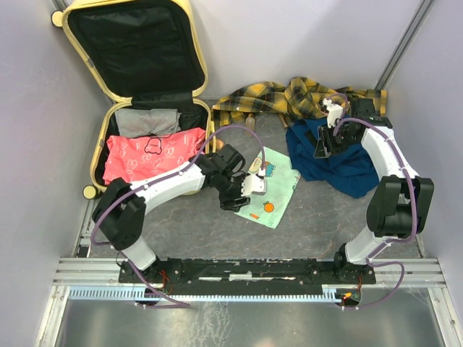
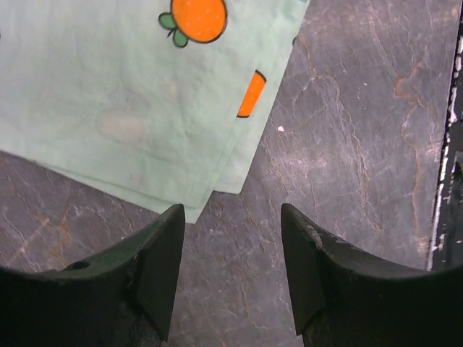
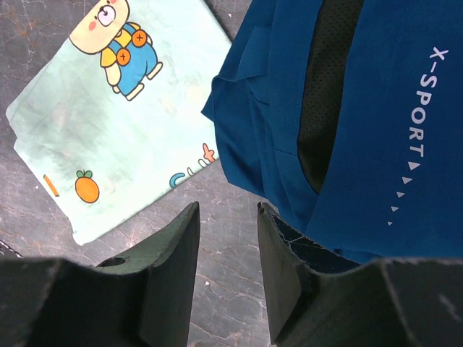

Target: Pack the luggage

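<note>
The pale-yellow luggage [image 1: 99, 148] lies open at the back left, its lid propped against the wall. A grey cloth [image 1: 148, 121] and a pink printed cloth [image 1: 152, 155] lie in its base. On the floor in the middle is a mint-green cartoon cloth [image 1: 278, 184] [image 2: 108, 94] [image 3: 116, 123]. My left gripper [image 1: 237, 201] [image 2: 231, 207] is open just off the cloth's near corner, with only bare floor between its jaws. My right gripper [image 1: 318, 153] [image 3: 228, 206] is open over a blue sports garment [image 1: 340, 163] [image 3: 376, 108], holding nothing.
A yellow-and-black plaid cloth [image 1: 289, 97] is heaped along the back wall behind the blue garment. Grey walls close in the left, back and right sides. A metal rail [image 1: 246, 269] with the arm bases runs along the near edge.
</note>
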Robot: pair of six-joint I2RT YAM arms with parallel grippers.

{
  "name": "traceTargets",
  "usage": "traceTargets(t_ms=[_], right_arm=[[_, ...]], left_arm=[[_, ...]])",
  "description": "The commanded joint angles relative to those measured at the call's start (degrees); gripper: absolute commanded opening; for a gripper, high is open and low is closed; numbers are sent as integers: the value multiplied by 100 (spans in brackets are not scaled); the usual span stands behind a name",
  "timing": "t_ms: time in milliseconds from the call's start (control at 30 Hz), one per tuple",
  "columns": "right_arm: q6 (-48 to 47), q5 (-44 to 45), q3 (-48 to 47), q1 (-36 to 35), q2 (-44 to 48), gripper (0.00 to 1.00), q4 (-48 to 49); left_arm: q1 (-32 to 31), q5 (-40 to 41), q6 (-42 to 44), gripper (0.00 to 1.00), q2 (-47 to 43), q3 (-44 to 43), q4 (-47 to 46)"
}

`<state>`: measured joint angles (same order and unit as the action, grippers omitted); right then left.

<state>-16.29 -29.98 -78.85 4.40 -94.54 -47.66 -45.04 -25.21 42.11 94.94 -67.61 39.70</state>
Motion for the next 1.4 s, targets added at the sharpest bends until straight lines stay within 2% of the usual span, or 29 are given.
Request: traceTargets(t_ms=[0,233,600,667,867,933,1133,1367], right_arm=[[-12,-150,9,8,161,46,74],[-16,-154,33,10,186,46,5],[-150,18,44,10,232,50,-126],[-161,25,40,17,234,49,-121],[-196,62,19,17,183,48,-109],[-194,48,-1,17,174,48,-96],[-244,-5,-30,17,147,48,-108],[-244,-106,-127,21,55,48,-130]], left_arm=[[-77,-317,1360,63,14,364,-681],[-129,-618,2384,63,461,279,-902],[-174,-477,2667,62,1517,-168,-627],[-156,-341,2644,55,1711,-245,-479],[-144,-55,2653,15,1698,-158,-92],[-153,-137,2559,5,1497,-87,74],[-247,-697,2433,3,686,-329,1338],[-222,-1316,2236,3,703,-1614,3324]])
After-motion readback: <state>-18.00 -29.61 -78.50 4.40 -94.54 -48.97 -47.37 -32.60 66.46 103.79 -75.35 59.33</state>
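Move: Off to the left hand's right and ahead lies the mint cloth on the floor, its middle about 13 cm right and 7 cm forward, some 7 cm lower; its near-left corner is the closest part. The open suitcase's packed shell sits roughly 27 cm left and 21 cm ahead, the blue garment about 36 cm right and 19 cm ahead. From the right hand the mint cloth lies some 17 cm left, 10 cm back and 13 cm below. Sinking about 6 cm with its fingers open, the left hand slips right and a little forward onto the mint cloth's near-left corner, its wrist turning some 20 degrees clockwise. There it pinches the edge beside the carrot print, then, keeping hold, drags it back towards the base and leftward, rising over the last stretch. ##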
